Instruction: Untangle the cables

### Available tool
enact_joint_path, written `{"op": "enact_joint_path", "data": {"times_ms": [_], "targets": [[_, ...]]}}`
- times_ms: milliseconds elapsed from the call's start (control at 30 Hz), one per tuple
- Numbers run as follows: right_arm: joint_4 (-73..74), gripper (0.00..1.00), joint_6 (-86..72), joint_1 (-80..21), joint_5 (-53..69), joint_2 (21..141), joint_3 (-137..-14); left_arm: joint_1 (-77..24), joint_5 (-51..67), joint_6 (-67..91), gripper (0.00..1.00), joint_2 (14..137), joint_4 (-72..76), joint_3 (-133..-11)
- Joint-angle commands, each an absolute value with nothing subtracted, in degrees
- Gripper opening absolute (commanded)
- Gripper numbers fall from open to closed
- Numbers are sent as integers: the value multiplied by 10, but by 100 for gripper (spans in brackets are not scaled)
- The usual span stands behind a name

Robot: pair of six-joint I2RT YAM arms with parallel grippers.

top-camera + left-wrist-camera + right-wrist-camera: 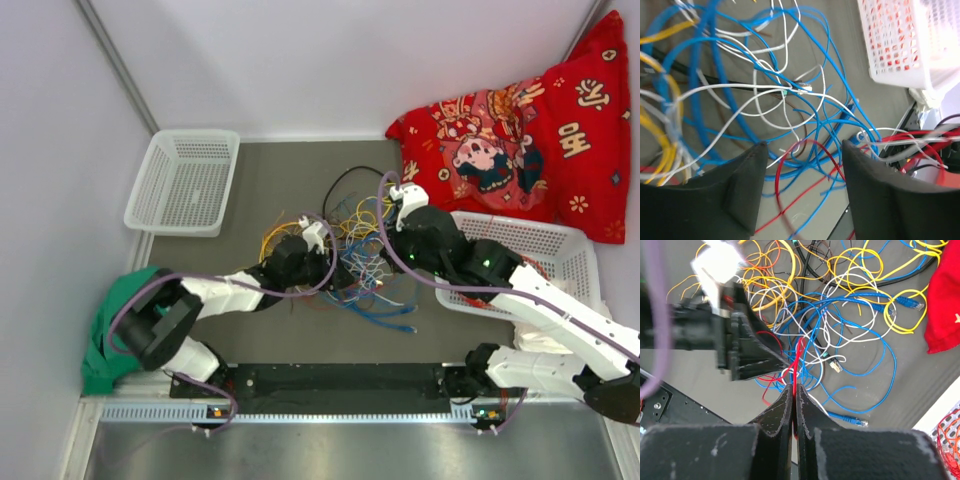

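Note:
The cables lie in a tangled heap of yellow, blue, white, red and black loops on the grey mat between my two arms. My right gripper is shut on a red cable that runs up from its tips into the heap. My left gripper stands open low over the near edge of the heap, with a loop of red cable between its fingers and touching neither. Blue and white strands cross behind it. From above, the left gripper and the right gripper sit close together.
A white mesh basket stands at the back left. A second white basket is under the right arm and shows in the left wrist view. A red printed cushion lies at the back right and a green cloth at the left edge.

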State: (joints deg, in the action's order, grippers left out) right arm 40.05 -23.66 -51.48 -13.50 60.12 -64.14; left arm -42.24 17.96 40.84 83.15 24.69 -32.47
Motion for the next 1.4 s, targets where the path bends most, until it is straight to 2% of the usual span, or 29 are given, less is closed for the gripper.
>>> {"op": "enact_joint_path", "data": {"times_ms": [0,67,100,200,233,267,367,400,500,533,767,900,1033,1167,1367], "targets": [[401,0,-236,-516,-142,585,-649,-433,228,403,50,902,287,-376],[405,0,-234,-515,-149,577,-653,-433,242,403,38,923,280,-391],[410,0,-233,-515,-151,573,-656,-433,244,403,26,933,273,-396],[417,0,-229,-516,-163,555,-657,-432,227,382,3,917,235,-409],[420,0,-229,-517,-164,551,-655,-432,216,374,0,903,220,-411],[421,0,-227,-516,-169,547,-653,-429,201,364,0,863,185,-417],[423,35,-228,-516,-175,541,-642,-424,131,310,0,765,83,-455],[423,51,-228,-516,-175,540,-637,-423,111,281,0,741,59,-469],[415,67,-233,-515,-172,541,-626,-421,32,231,0,663,3,-528],[411,70,-234,-516,-171,541,-623,-421,16,220,0,649,-24,-545],[327,72,-237,-516,-152,540,-600,-420,-37,166,0,643,-137,-723],[206,73,-244,-516,-139,520,-562,-420,-47,149,0,649,-149,-772],[30,79,-245,-516,-92,509,-518,-420,-61,131,0,664,-164,-826],[-30,79,-233,-517,-35,515,-522,-420,-50,126,0,678,-179,-838],[-39,74,-196,-515,-77,531,-555,-420,-33,120,0,664,-175,-802]]}}
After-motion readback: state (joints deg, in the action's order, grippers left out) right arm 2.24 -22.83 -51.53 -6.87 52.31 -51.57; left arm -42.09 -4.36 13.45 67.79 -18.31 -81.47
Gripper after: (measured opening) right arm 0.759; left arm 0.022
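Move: The red cable loop lies just ahead of the left fingertips, about 2 cm to the right and 2 cm lower, strung up to the right hand, which already pinches that cable; from that right hand the loop is some 5 cm left, 2 cm farther out and 17 cm down. White cables lie about 5 cm right of the left hand and 4 cm farther out, the blue plug ends about 15 cm right and 10 cm back, and the orange-yellow coil roughly 16 cm left and 9 cm out, all around 4 cm below. The left hand eases about 3 cm down and 2 cm right into the tangle, closes on the red cable and a strand of blue with it, then pulls them swiftly up some 35 cm, drifting left and forward as the fingers tilt up about 40 degrees. Once the left has closed, the right hand, shifting a little right and up, opens and lets go of the red cable, dips briefly, then stays open as it swings back left and up to end about 9 cm higher, rolling its left side up some 25 degrees beside the hanging strands. ##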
